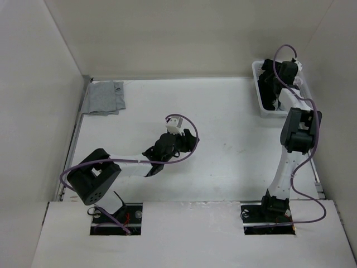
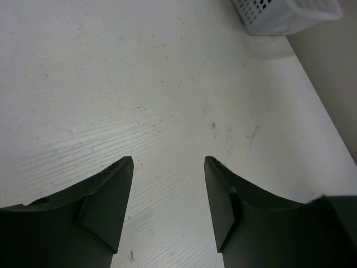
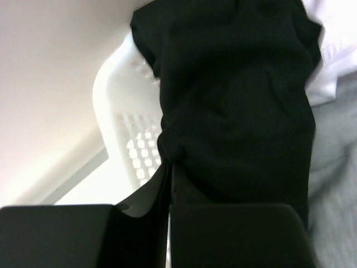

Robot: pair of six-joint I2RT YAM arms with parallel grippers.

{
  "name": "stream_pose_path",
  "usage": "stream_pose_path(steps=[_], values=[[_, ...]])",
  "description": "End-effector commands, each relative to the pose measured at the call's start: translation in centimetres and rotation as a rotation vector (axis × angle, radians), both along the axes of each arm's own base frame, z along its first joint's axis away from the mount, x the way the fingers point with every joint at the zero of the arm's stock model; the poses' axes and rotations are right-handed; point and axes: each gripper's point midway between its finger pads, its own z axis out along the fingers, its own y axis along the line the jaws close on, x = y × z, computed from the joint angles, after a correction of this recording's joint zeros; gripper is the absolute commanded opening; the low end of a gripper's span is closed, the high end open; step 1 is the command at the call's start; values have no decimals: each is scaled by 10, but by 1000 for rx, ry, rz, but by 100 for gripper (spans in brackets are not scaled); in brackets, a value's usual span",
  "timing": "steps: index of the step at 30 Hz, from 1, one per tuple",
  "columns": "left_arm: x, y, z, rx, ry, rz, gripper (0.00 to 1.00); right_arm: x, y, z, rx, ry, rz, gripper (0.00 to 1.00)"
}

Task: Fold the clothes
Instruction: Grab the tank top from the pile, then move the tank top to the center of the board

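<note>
The clothes (image 3: 234, 100), a soft black garment, lie bunched in a white basket (image 3: 120, 128) at the table's far right corner. My right gripper (image 3: 170, 167) reaches into that basket (image 1: 257, 84). Its jaws are pressed together on a puckered edge of the black fabric. From above, the gripper (image 1: 271, 75) and the dark cloth (image 1: 269, 96) merge, so the pinch itself is hard to make out there. My left gripper (image 2: 168, 162) hovers open over the bare white table (image 2: 139, 84) near the middle (image 1: 192, 142), with nothing between its fingers.
A folded light grey garment (image 1: 105, 97) lies at the far left corner by the wall. Grey cloth (image 3: 334, 178) and white cloth (image 3: 334, 50) sit beside the black one in the basket (image 2: 284, 14). Walls close in the table on the left, back and right.
</note>
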Motion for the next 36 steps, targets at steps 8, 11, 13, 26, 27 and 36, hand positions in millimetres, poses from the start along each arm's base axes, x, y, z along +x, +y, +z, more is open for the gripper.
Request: stream_pose_path(steps=[8,11,13,26,27,36], values=[[11,-6,38,-95,-64,17,52,-158,99,305,-79,-698,146,0],[17,12,49,-111,-72,85,52,-228,154,360,-69,-832,290,0],[22,30,59,-118,-80,150,52,-279,190,392,-63,-918,402,0],[30,171,108,-201,-104,513,53,-409,286,395,140,-978,789,3],[29,171,107,-203,-102,514,53,-394,296,373,153,-926,795,3],[20,145,50,-76,14,405,52,-290,369,178,263,-512,840,3]])
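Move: In the basket, with the black tank top already pinched, the right hand is to take it to the table middle, about 32 cm back, 38 cm to its left and 14 cm below. The basket's middle is roughly 5 cm back and 4 cm right; the grey clothes sit some 5 cm back and 8 cm right, the white clothes level and 11 cm right. For the left hand, the table middle is almost straight below: 2 cm ahead, 3 cm right, 10 cm down. Yanking the pinched tank top out of the basket, the right hand sweeps up and back some 45 cm each and well left, fingers tipping steeply up. Then it swings forward and down about 25 cm, still going left, fingers tipping back down. The left hand, open and empty, clears the table middle leftwards and up, then sinks slightly. ##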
